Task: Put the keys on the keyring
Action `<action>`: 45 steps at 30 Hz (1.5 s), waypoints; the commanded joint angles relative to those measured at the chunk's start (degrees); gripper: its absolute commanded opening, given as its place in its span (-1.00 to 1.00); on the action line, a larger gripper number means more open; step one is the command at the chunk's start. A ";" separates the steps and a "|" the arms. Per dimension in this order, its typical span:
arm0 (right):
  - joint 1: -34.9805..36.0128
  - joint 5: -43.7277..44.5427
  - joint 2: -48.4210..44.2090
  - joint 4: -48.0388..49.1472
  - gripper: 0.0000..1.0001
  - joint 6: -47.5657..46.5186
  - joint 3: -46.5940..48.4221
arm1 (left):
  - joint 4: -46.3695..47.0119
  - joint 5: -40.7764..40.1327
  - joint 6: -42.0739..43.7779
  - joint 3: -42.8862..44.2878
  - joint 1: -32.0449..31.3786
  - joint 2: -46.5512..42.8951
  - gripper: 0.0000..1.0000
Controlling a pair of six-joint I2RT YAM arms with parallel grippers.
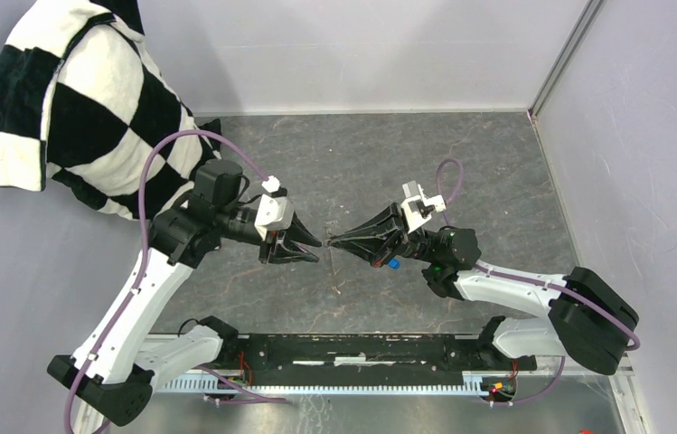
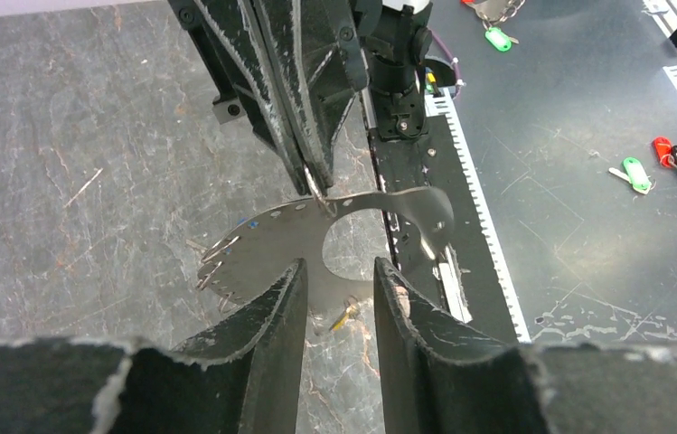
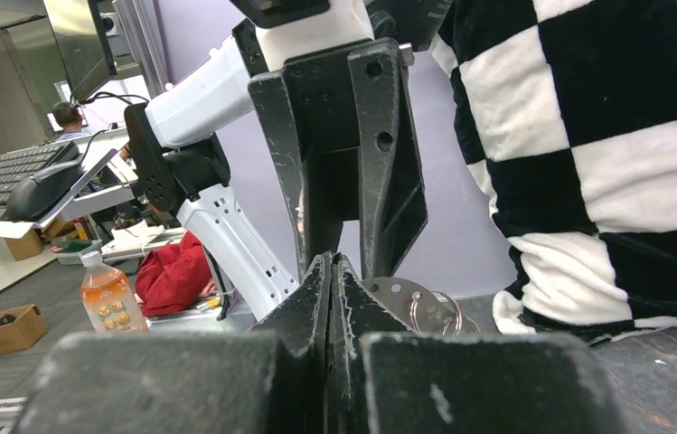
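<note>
The keyring (image 2: 267, 249) is a flat grey metal crescent with punched holes and small wire rings (image 2: 212, 271) along its edge. It hangs above the table between the two arms. My right gripper (image 1: 334, 240) is shut on its upper edge, and it shows beside the shut jaws (image 3: 332, 262) as a holed plate (image 3: 398, 294). My left gripper (image 2: 339, 276) is open, its fingers (image 2: 294, 303) apart just in front of the crescent's lower band. The yellow key (image 2: 348, 313) hangs from the crescent's lower edge. The blue key (image 1: 392, 265) lies under the right gripper.
A black-and-white checkered cloth (image 1: 81, 108) hangs at the back left. The arms' base rail (image 1: 362, 348) runs along the near edge. Beyond it, on a dark surface, lie other keys with green (image 2: 634, 174) and red (image 2: 662, 149) tags. Grey walls close the back and right sides.
</note>
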 commanded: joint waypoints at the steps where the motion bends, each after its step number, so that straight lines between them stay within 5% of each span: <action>1: -0.02 -0.84 -0.09 5.22 -0.99 1.24 1.08 | 6.62 -0.59 -4.38 -2.16 -0.21 -0.39 -0.22; 20: 0.65 1.52 0.43 2.52 -0.99 -1.02 2.37 | 13.63 5.69 -13.93 -3.73 -0.22 -0.99 -0.28; 36: 1.36 1.08 1.60 3.24 -0.89 0.33 3.14 | 9.22 3.26 -7.45 -2.87 -0.18 -0.65 -0.96; 41: -3.25 -6.63 -2.12 -10.77 -0.31 -3.09 5.82 | 2.37 0.32 -0.69 -1.42 -0.19 -0.26 -0.96; 45: -4.65 -11.87 -6.35 -37.49 -0.14 -18.37 12.11 | -0.49 -1.45 1.87 -0.79 -0.21 0.23 -0.96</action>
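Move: The steel keyring plate hangs on edge, held at its upper rim by a small split ring in my shut right fingers. That pinch is about 2 cm to the right of my open left hand and 2 cm above it. The plate's middle is level with my left hand fore and aft, 2 cm right and 2 cm below, and about 4 cm straight below my right hand. The blue key tag lies on the table, some 10 cm ahead of my left hand, 18 cm right, 28 cm down. My left hand dips about 1 cm ahead and down, then comes back while easing right and up, roughly 1 cm each, until its fingers straddle the small ring at the plate's rim, and shuts on it. My right hand keeps its pinch, drifting under 1 cm left and down, then opens, lets go and swings about 2 cm forward. My left hand, grip kept, sinks 2 cm and draws slightly left. ##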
